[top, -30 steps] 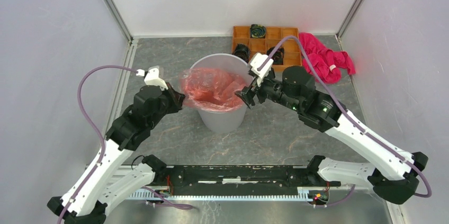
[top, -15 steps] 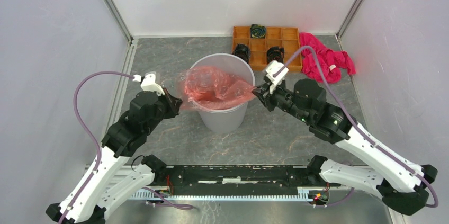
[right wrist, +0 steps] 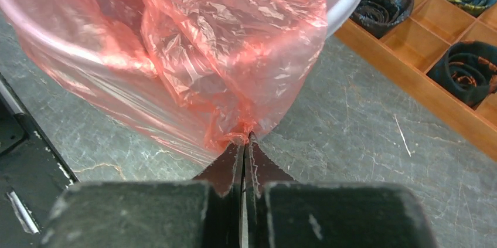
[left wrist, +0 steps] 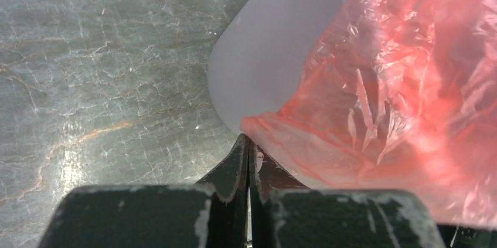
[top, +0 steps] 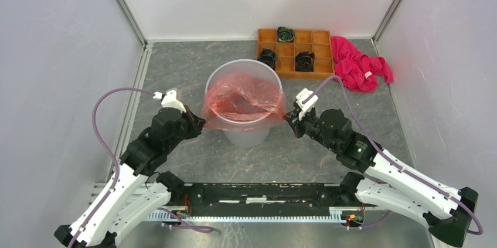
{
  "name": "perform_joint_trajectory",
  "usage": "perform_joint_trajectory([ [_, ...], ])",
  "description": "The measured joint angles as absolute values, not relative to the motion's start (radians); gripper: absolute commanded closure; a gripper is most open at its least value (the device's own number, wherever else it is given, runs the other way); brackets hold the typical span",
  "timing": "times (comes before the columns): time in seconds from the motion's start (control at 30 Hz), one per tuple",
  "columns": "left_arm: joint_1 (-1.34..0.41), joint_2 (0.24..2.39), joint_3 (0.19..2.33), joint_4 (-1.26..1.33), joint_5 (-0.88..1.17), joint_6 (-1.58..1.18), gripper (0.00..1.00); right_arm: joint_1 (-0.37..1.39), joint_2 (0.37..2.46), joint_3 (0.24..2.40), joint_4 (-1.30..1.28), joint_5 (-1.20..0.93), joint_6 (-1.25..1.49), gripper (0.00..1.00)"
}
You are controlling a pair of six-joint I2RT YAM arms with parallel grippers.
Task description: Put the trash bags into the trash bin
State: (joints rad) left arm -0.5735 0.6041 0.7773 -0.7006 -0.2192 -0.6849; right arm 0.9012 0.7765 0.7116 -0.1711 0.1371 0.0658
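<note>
The trash bag [top: 243, 102], thin crinkly translucent red-orange plastic, is stretched across the mouth of the light-grey round trash bin [top: 246, 138], and part of it sags inside. My left gripper [top: 202, 120] sits at the bin's left side, shut on the bag's left edge. My right gripper [top: 287, 116] sits at the bin's right side, shut on the bag's right edge. In the left wrist view the gripper tips [left wrist: 249, 138] pinch a corner of the bag [left wrist: 398, 95] out beside the bin. In the right wrist view the gripper tips [right wrist: 246, 136] hold a bunched bit of the bag [right wrist: 205, 43] below the bin rim [right wrist: 346, 2].
An orange-brown compartment tray [top: 319, 37] stands behind the bin, with dark rolled items [top: 304, 60] in some cells. A magenta-pink cloth [top: 357, 63] lies to its right. Metal frame posts and white walls close in the grey stone-pattern table on three sides.
My right gripper has shut on the bag's right edge and drawn it right and towards the near side. The left gripper has also come nearer. The bag now spans the bin mouth.
</note>
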Motion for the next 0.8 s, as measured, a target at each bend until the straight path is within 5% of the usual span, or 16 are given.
perform_joint_trajectory([
  [0.13,-0.573,0.622,0.751,-0.692,-0.230,-0.717,0.98,0.900,0.743,0.648,-0.133,0.137,0.054,0.94],
  [0.3,-0.573,0.625,0.693,-0.656,-0.234,-0.734,0.98,0.900,0.741,0.592,-0.088,0.206,0.043,0.59],
  [0.57,-0.573,0.709,0.695,-0.599,-0.244,-0.733,0.98,0.899,0.810,0.762,-0.290,0.272,-0.047,0.18],
  [0.8,-0.573,0.678,0.714,-0.594,-0.242,-0.733,0.98,0.899,0.685,0.890,-0.405,0.159,-0.129,0.04],
])
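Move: The right hand has the right-hand edge of the trash bag pinched; the middle of the bag's mouth lies about 7 cm ahead and 14 cm to its left. The trash bin under the bag is centred roughly 10 cm ahead and 14 cm left, its middle some 9 cm lower; the wooden box stands on the table, some 40 cm ahead and 4 cm right. From the left hand, gripping the opposite edge, the bag's middle is about 8 cm ahead and 14 cm right. The right fingers let go of the bag's edge, opening wide, as the hand sinks about 3.5 cm with a little forward and rightward travel outside the bin. It then rises about 9 cm, drawing back and farther right from the bag, fingertips tipping up. The left hand keeps its pinch on the other edge, dipping just under 4 cm and easing forward, then lifting slightly. ##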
